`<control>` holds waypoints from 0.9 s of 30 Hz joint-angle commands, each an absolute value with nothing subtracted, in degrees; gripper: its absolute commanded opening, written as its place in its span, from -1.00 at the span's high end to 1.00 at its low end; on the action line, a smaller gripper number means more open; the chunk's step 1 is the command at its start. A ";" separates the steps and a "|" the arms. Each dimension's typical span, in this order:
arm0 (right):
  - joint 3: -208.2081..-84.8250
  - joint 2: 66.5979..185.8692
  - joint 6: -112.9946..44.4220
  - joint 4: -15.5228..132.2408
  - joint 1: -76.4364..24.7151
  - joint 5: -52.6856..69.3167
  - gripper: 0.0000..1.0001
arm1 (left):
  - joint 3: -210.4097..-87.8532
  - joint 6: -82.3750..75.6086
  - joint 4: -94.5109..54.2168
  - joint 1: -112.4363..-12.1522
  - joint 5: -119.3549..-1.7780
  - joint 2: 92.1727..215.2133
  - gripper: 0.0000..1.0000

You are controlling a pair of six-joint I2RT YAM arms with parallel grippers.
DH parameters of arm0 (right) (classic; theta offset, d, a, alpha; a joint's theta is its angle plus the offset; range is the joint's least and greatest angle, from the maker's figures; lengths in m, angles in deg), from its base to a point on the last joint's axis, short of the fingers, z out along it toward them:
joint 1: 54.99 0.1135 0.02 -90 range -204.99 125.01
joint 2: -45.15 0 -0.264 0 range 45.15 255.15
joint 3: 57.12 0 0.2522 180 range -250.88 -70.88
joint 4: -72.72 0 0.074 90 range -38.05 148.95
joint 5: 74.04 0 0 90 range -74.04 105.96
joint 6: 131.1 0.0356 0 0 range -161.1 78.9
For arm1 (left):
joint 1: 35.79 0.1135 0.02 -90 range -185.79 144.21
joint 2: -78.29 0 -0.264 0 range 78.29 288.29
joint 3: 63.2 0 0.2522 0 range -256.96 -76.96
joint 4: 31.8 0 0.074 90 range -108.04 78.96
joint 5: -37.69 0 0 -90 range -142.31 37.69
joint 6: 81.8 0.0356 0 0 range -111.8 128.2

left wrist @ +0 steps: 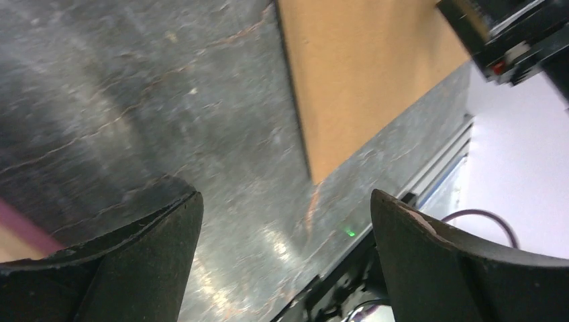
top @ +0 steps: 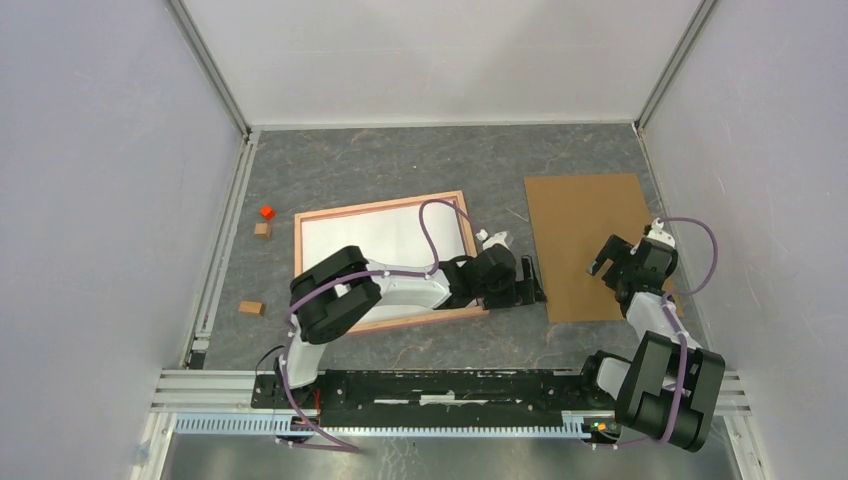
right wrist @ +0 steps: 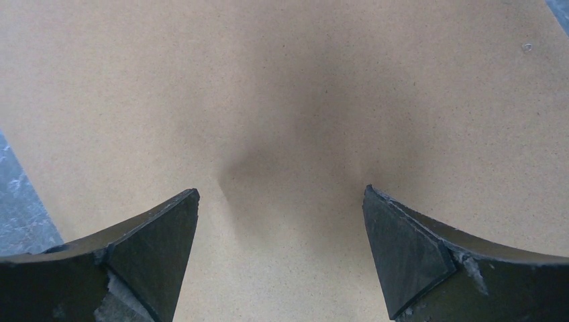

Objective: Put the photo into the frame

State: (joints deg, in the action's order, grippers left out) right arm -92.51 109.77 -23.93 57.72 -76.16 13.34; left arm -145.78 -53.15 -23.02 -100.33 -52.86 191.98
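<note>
The salmon-pink frame (top: 300,262) lies flat on the grey table at the centre. A white rectangle (top: 385,235) fills it; I cannot tell whether this is the photo lying face down, as no landscape picture shows. My left arm stretches across the frame's lower part. My left gripper (top: 531,284) hangs just past the frame's lower right corner, open over bare table (left wrist: 201,100), nothing between its fingers (left wrist: 429,248). A pink strip of the frame (left wrist: 20,225) shows at the left wrist view's edge. My right gripper (top: 600,266) hovers open and empty above the brown backing board (right wrist: 288,87).
The brown backing board (top: 590,240) lies right of the frame, its corner (left wrist: 362,74) in the left wrist view. A small red block (top: 266,212) and two wooden blocks (top: 262,230) (top: 252,308) sit at the left. Walls enclose the table; a metal rail (top: 450,385) runs along the near edge.
</note>
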 commanded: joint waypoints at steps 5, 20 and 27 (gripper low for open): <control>-83.62 113.59 -20.88 62.91 -76.05 -7.27 -0.88 | -146.84 -63.46 -33.92 -100.88 -54.43 195.45 -1.00; -81.89 111.29 -20.06 62.84 -75.34 -14.15 -0.86 | -140.02 -68.70 -53.11 -97.28 -56.29 196.95 -0.90; -84.26 110.90 -22.43 60.12 -75.32 -10.94 -0.86 | -140.96 -56.78 -31.22 -97.68 -43.85 187.70 -0.99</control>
State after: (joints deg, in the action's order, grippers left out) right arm -85.41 109.71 -21.99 72.32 -75.76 -12.18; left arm -140.16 -64.40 -41.73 -98.03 -54.15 194.55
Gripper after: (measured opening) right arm 0.930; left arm 0.970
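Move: The backing board's middle is nearly under the right hand, about 1 cm ahead and 2 cm left of it, 2 cm below. The frame, with the white-backed photo inside, has its middle some 44 cm to that hand's left and 2 cm nearer the base. From the left hand, the board's middle lies roughly 11 cm right, 6 cm ahead and 3 cm lower; the frame's middle is about 31 cm left and 3 cm ahead. Leftwards by about 7.5 cm, after a short push forward, the right hand slides the backing board towards the frame, its wide-open fingertips still pressing on the board's face while the hand turns counter-clockwise some 20 degrees. The left hand first goes 3 cm right, then forward 2 cm and partly back left, rolling its forward finger down about 15 degrees over the board's near-left corner, fingers staying open. ##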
